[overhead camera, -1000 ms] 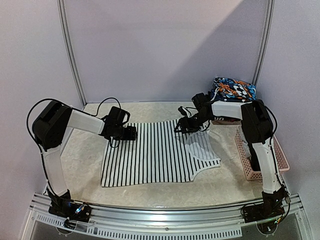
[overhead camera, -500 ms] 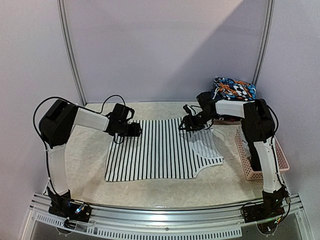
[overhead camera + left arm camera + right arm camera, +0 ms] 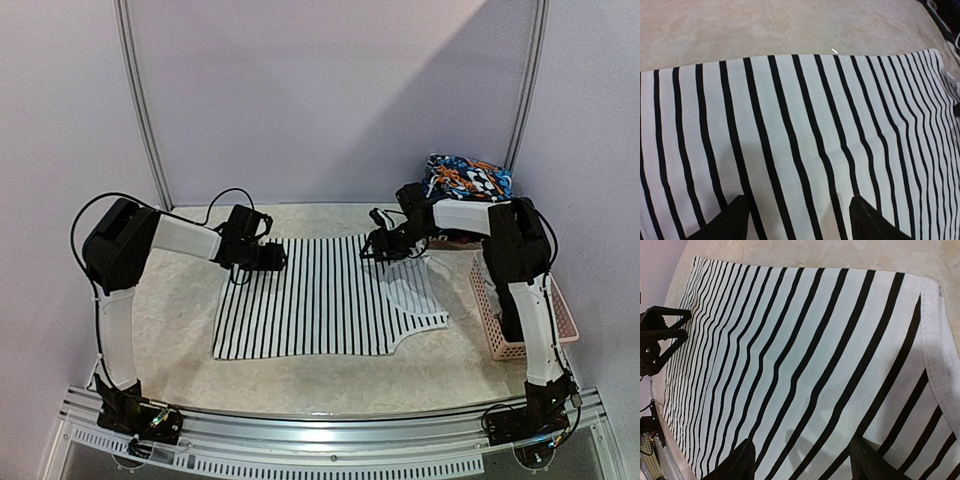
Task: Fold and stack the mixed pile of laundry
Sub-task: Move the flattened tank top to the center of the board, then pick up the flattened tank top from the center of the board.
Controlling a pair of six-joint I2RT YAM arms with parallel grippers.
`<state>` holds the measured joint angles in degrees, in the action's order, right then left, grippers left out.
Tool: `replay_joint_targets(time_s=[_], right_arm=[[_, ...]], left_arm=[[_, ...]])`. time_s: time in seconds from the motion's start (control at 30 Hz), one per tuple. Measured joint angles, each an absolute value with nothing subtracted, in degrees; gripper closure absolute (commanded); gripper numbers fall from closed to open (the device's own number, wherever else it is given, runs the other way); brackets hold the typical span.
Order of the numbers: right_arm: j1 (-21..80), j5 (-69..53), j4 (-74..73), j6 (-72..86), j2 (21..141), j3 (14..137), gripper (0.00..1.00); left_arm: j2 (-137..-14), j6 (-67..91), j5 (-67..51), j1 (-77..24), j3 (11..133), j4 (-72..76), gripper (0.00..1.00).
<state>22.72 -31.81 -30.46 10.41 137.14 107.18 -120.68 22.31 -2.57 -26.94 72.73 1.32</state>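
A black-and-white striped garment (image 3: pixel 310 300) lies spread flat on the table, its white neckline part at the right. My left gripper (image 3: pixel 270 257) hovers low over its far left corner. In the left wrist view it (image 3: pixel 799 201) is open, the flat striped cloth (image 3: pixel 790 125) showing between the fingertips. My right gripper (image 3: pixel 385 245) is over the far right corner. In its own view it (image 3: pixel 801 442) is open too, above the striped cloth (image 3: pixel 805 340) near the hem. Other folded laundry lies at the back right corner of the table.
A pink lattice basket (image 3: pixel 520 310) stands at the right edge, behind the right arm. A folded blue-and-orange patterned cloth (image 3: pixel 468 178) sits at the back right corner. Metal frame posts (image 3: pixel 140 110) rise at the back. The left gripper (image 3: pixel 660 337) shows in the right wrist view.
Both grippers have moved a little to the right and farther back. The striped garment has slid slightly right with them and lies flatter.
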Motion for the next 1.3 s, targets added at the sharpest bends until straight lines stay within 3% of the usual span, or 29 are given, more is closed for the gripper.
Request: replay_joint_targets(time_s=[0.5,1.3], right_arm=[[22.2,-31.2,-29.3,11.5,135.1,104.0,0.35],[26.0,-31.5,-26.3,14.4,119.3,94.3,0.31]], left_arm=[[-118.7,21.8,-3.3,-27.0,71.1,1.9,0.31],[-80.2,23.2,8.3,-30.4,44.0,-3.8,0.27]])
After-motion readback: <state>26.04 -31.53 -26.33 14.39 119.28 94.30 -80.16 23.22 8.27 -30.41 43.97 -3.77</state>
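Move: I have both open hands down on the far part of the tank top. Its middle is about 9 cm back and 10 cm to the right of my left hand, and some 11 cm back and 8 cm to the left of my right hand, about 1 cm lower than either. From my right hand, the folded stack is roughly 7 cm ahead and 18 cm to the right, and the pink basket about 14 cm back and 29 cm to the right. I stop pushing the tank top and come off it. My left hand rests briefly, then lifts about 10 cm and sweeps some 12 cm back and 7 cm left to hang over the left edge, its fingers tipping up about 10 degrees. My right hand eases back and right a centimetre while low, then rises about 9 cm, still drawing back, fingers staying open. ##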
